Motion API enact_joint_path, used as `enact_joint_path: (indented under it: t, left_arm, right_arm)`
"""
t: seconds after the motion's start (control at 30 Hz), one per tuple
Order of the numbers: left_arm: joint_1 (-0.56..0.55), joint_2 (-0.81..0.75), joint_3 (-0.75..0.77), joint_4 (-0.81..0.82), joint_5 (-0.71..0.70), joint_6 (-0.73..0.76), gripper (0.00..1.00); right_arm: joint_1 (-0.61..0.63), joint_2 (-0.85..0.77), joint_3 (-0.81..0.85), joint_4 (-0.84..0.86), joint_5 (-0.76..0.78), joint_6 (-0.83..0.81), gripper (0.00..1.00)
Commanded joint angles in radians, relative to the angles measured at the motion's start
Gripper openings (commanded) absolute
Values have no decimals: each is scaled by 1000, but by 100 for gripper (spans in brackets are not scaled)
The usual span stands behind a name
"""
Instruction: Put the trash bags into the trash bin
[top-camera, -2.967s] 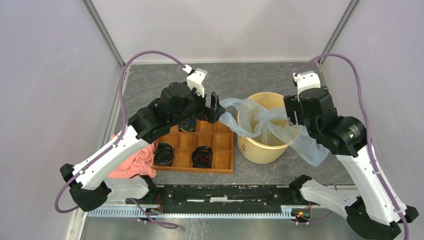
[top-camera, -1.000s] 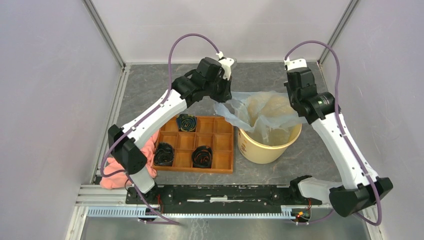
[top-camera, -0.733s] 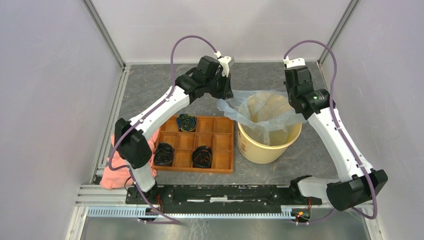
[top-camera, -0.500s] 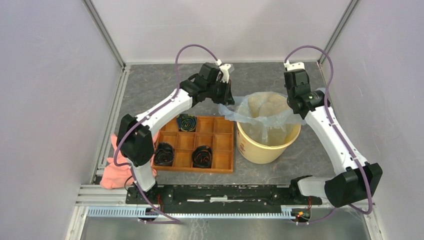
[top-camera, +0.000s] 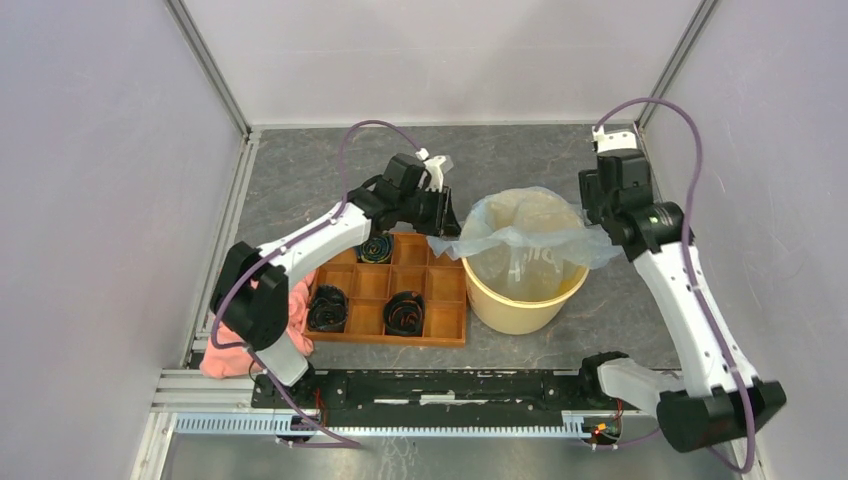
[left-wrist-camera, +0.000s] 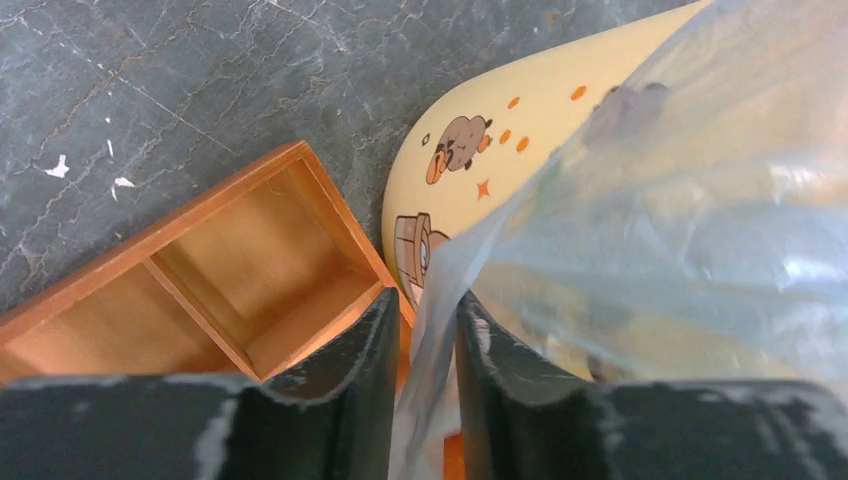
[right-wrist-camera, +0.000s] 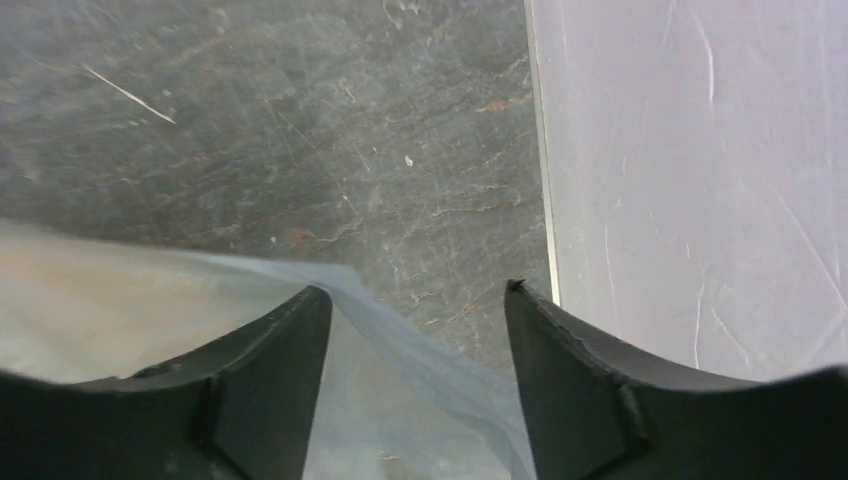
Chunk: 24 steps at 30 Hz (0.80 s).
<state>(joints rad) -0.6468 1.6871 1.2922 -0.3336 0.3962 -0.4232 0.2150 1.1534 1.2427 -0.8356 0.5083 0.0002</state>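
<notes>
The pale-blue translucent trash bag (top-camera: 525, 228) is spread over the mouth of the round yellow-tan trash bin (top-camera: 515, 305), its film draped over the rim. My left gripper (top-camera: 446, 222) is shut on the bag's left edge (left-wrist-camera: 440, 330) beside the bin's left wall (left-wrist-camera: 470, 170). My right gripper (top-camera: 597, 218) stands at the bin's right rim with its jaws open; the bag's right edge (right-wrist-camera: 400, 350) lies loose between them, touching the left finger (right-wrist-camera: 270, 370).
An orange-brown compartment tray (top-camera: 448, 335) with several black coiled items sits left of the bin, touching it; its corner shows under the left gripper (left-wrist-camera: 230, 270). A salmon-pink cloth (top-camera: 245, 340) lies at the near left. The right wall (right-wrist-camera: 700, 150) is close to the right gripper.
Both arms have lowered and spread the bag over the bin's mouth. The left gripper came down towards the tray corner. The right gripper moved to the bin's right rim.
</notes>
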Motion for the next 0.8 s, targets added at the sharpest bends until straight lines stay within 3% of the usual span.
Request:
enact_joint_path:
  t: [0.0,0.2,0.53,0.67,0.77]
  left_arm:
    - [8,-103,-35,64,23,-58,39]
    - [8,-158,-73,85,15,-67,55]
    - [10,-326,-41,-74,-86,76,91]
    - [10,-403,16,-185,-172,150,97]
    - [10,-479,-3,-172,-167,135,100]
  right_arm:
    - [1,-129,111,-93,-67,32,74]
    - [2,-257,154,-75,-210,40,91]
    - [3,-282,299,-133,-619,189,93]
    - [1,-331,359,-227,-589,233,93]
    - [2,-394,326,-259,-484,274,93]
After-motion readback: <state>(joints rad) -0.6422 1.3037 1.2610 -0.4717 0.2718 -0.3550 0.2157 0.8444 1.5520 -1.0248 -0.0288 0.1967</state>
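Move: The trash bin, already lined with the draped trash bag, stands about 14 cm to the right of the left hand and 4 cm nearer the bases, its middle some 6 cm lower. From the right hand it is about 16 cm to the left, 5 cm back and 15 cm below. The wooden tray's middle is some 12 cm to the left hand's left and 9 cm back. The patterned roll in it is about 15 cm left, 1 cm back, both some 14 cm below. The left fingers, still around the bag's left edge, open wide and let go of it, then the hand climbs about 11 cm, drifting left and slightly back, tilting up about 15 degrees. The right hand, already well open, widens further and rises some 15 cm off the bag's right edge, first drawing back, then swinging left, rolling left side up and turning counter-clockwise. ##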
